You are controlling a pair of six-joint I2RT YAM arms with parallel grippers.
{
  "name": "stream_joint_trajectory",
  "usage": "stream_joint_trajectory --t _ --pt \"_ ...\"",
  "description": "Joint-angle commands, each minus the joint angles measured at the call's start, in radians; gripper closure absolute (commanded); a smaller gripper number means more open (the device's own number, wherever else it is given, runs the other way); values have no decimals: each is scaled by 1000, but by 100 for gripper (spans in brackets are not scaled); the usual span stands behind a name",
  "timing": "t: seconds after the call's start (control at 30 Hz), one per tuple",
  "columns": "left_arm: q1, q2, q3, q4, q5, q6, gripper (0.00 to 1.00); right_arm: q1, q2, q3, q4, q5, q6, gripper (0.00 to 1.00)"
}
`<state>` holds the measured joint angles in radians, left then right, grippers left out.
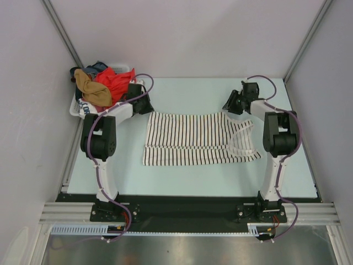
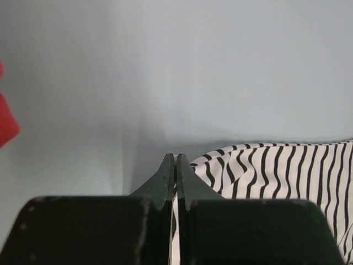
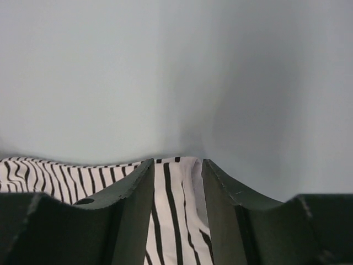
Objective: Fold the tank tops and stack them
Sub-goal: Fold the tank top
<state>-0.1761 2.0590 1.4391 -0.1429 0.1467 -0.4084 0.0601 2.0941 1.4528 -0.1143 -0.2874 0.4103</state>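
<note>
The white tank top with thin black stripes (image 1: pixel 190 138) lies spread flat on the pale table, straps toward the right. My left gripper (image 1: pixel 148 108) is at its far left corner; in the left wrist view the gripper (image 2: pixel 176 160) is shut with a thin fold of the striped cloth (image 2: pixel 276 171) pinched between the fingers. My right gripper (image 1: pixel 229 107) is at the far right corner; in the right wrist view the gripper (image 3: pixel 177 165) is open, its fingers apart on either side of the striped cloth's edge (image 3: pixel 171 193). The tan-brown tank top (image 1: pixel 92 89) lies bunched in the basket.
The white laundry basket (image 1: pixel 75 109) stands at the far left corner, holding a red cloth (image 1: pixel 115 80) and dark clothes; the red cloth also shows in the left wrist view (image 2: pixel 5 124). Grey walls close in the table at the back and on both sides.
</note>
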Motion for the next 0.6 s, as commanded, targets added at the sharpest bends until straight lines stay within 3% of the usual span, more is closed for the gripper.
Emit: stream_joint_trajectory --t 0.0,0.17,0.27,0.37,0.43,0.57 --pt "3 4 40 13 31 29 100 24 55 102 -96 53 -39 54" --pt "4 9 46 3 16 36 99 44 109 167 -179 99 -53 54" --pt "3 12 50 -1 11 39 100 46 127 182 -185 85 -54 60" --pt "3 12 55 -7 11 42 100 47 130 193 -177 82 -51 77" --pt "3 6 55 -11 10 45 100 47 127 201 -183 80 -51 97" --pt "3 -8 50 -26 -2 52 100 47 118 202 -188 85 -48 100"
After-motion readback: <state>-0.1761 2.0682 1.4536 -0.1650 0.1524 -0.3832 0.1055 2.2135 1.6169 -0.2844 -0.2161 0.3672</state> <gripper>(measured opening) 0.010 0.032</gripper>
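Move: The far right corner of the tank top's striped body, by the armhole, lies just below the open right fingers: about 1 cm ahead, 1 cm left and 3 cm down. From that hand, the far strap end is some 10 cm right and 3 cm back, and the near strap end about 13 cm right and 20 cm back. From the left hand, already holding the far left corner, the corner being sought lies roughly 30 cm right, 3 cm lower. Down some 3 cm, drifting about 1 cm left, the open right hand sinks onto the tank top's far right corner, its fingers tipping a few degrees steeper. Near the bottom the fingers close from about half open and pinch the corner at the table. The left hand stays put, keeping its shut grip on the raised far left corner. ##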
